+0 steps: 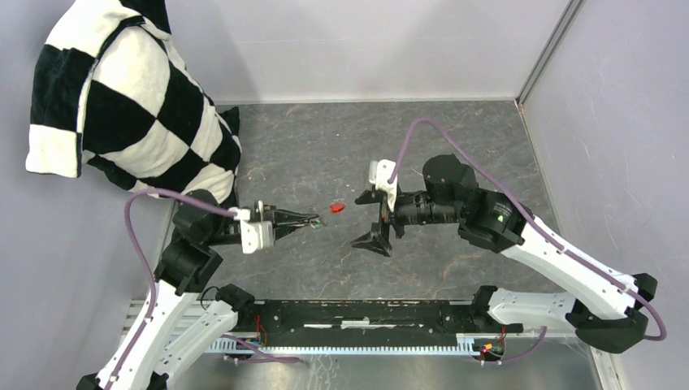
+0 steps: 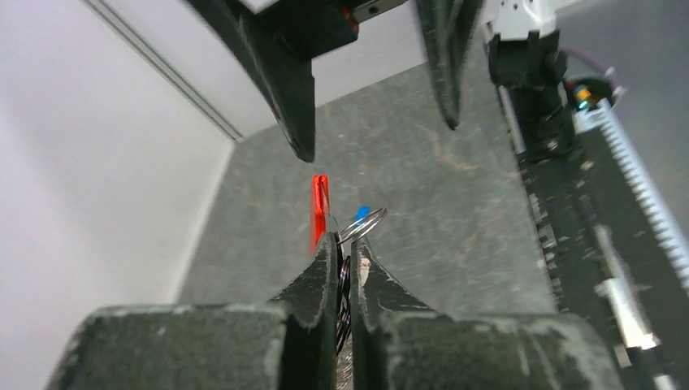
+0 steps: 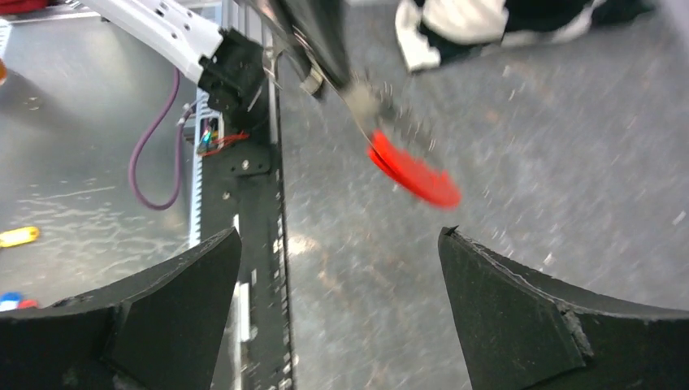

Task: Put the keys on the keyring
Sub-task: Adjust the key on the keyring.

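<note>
My left gripper (image 1: 314, 220) is shut on the keyring (image 2: 365, 223), whose thin metal ring sticks out past the fingertips (image 2: 331, 246). The red tag (image 1: 335, 207) hangs off the ring beyond the tips, above the table; it also shows in both wrist views (image 2: 319, 213) (image 3: 414, 175). A blue key head (image 2: 361, 211) peeks from behind the ring. A green speck (image 1: 319, 226) sits at the left fingertips. My right gripper (image 1: 365, 218) faces the left one a short way off, open wide and empty, with the tag ahead of its fingers (image 3: 459, 252).
A black-and-white checkered cushion (image 1: 122, 106) fills the back left corner. Grey walls close the table at the back and right. A black rail (image 1: 366, 313) runs along the near edge. On the metal shelf beyond the rail lies a small yellow item (image 3: 18, 236).
</note>
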You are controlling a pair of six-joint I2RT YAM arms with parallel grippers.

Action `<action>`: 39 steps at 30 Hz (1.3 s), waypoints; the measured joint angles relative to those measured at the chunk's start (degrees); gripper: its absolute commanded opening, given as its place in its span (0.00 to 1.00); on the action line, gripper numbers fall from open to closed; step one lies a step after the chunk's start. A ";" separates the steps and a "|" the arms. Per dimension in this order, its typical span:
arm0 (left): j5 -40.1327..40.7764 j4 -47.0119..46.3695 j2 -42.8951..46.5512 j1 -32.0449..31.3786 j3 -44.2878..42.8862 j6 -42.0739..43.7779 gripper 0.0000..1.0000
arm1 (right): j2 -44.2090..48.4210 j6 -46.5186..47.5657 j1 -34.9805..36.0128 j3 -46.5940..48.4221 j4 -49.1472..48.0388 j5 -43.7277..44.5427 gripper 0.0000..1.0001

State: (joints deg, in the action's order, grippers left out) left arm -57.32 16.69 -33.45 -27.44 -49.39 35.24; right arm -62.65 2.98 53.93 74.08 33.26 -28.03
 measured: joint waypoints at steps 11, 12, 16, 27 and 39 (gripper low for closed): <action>1.90 -4.83 -2.43 0.00 -0.07 -23.98 0.02 | 4.90 18.36 17.75 -3.74 -18.91 17.18 0.74; 1.97 -4.92 -2.45 0.00 -0.07 -24.92 0.02 | 4.94 19.15 18.27 -4.04 -19.91 17.88 0.71; 2.29 -5.22 -2.45 0.00 -0.07 -28.26 0.02 | 3.15 21.59 20.02 -4.17 -22.93 19.41 0.57; 2.45 -6.67 -2.43 0.00 -0.07 -31.56 0.02 | -1.88 22.84 21.24 -4.17 -23.56 21.09 0.37; 0.79 -6.03 -1.01 0.17 -0.07 -29.94 0.02 | -3.02 21.20 21.49 -3.30 -22.71 25.00 0.01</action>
State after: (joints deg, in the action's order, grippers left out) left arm -56.53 10.66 -34.46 -27.27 -49.45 5.30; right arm -65.67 24.18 75.42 70.78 10.55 -3.03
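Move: The right hand, wide open, has the keyring's free loop about 7 cm to its left, 1 cm back and some 4 cm above; the red key is about 4 cm left, 2 cm ahead and 2 cm above. The left hand already holds the ring: the loop juts about 1 cm to its right, level front to back and at its height, with the red key some 4 cm right and 2 cm ahead, at about its height. The right hand first rises about 7 cm while drawing back and left some 3 cm each, rolling about 35 degrees about its fingers' line so that its far side lifts, then goes on left another 4 cm, sinking about 3 cm and easing slightly forward, its fingers closing from wide open to nearly shut on the ring's loop at the left fingertips. The left hand keeps its pinch on the ring and rolls some 25 degrees the opposite way, far side dipping, then drifts about 1 cm back and up. ##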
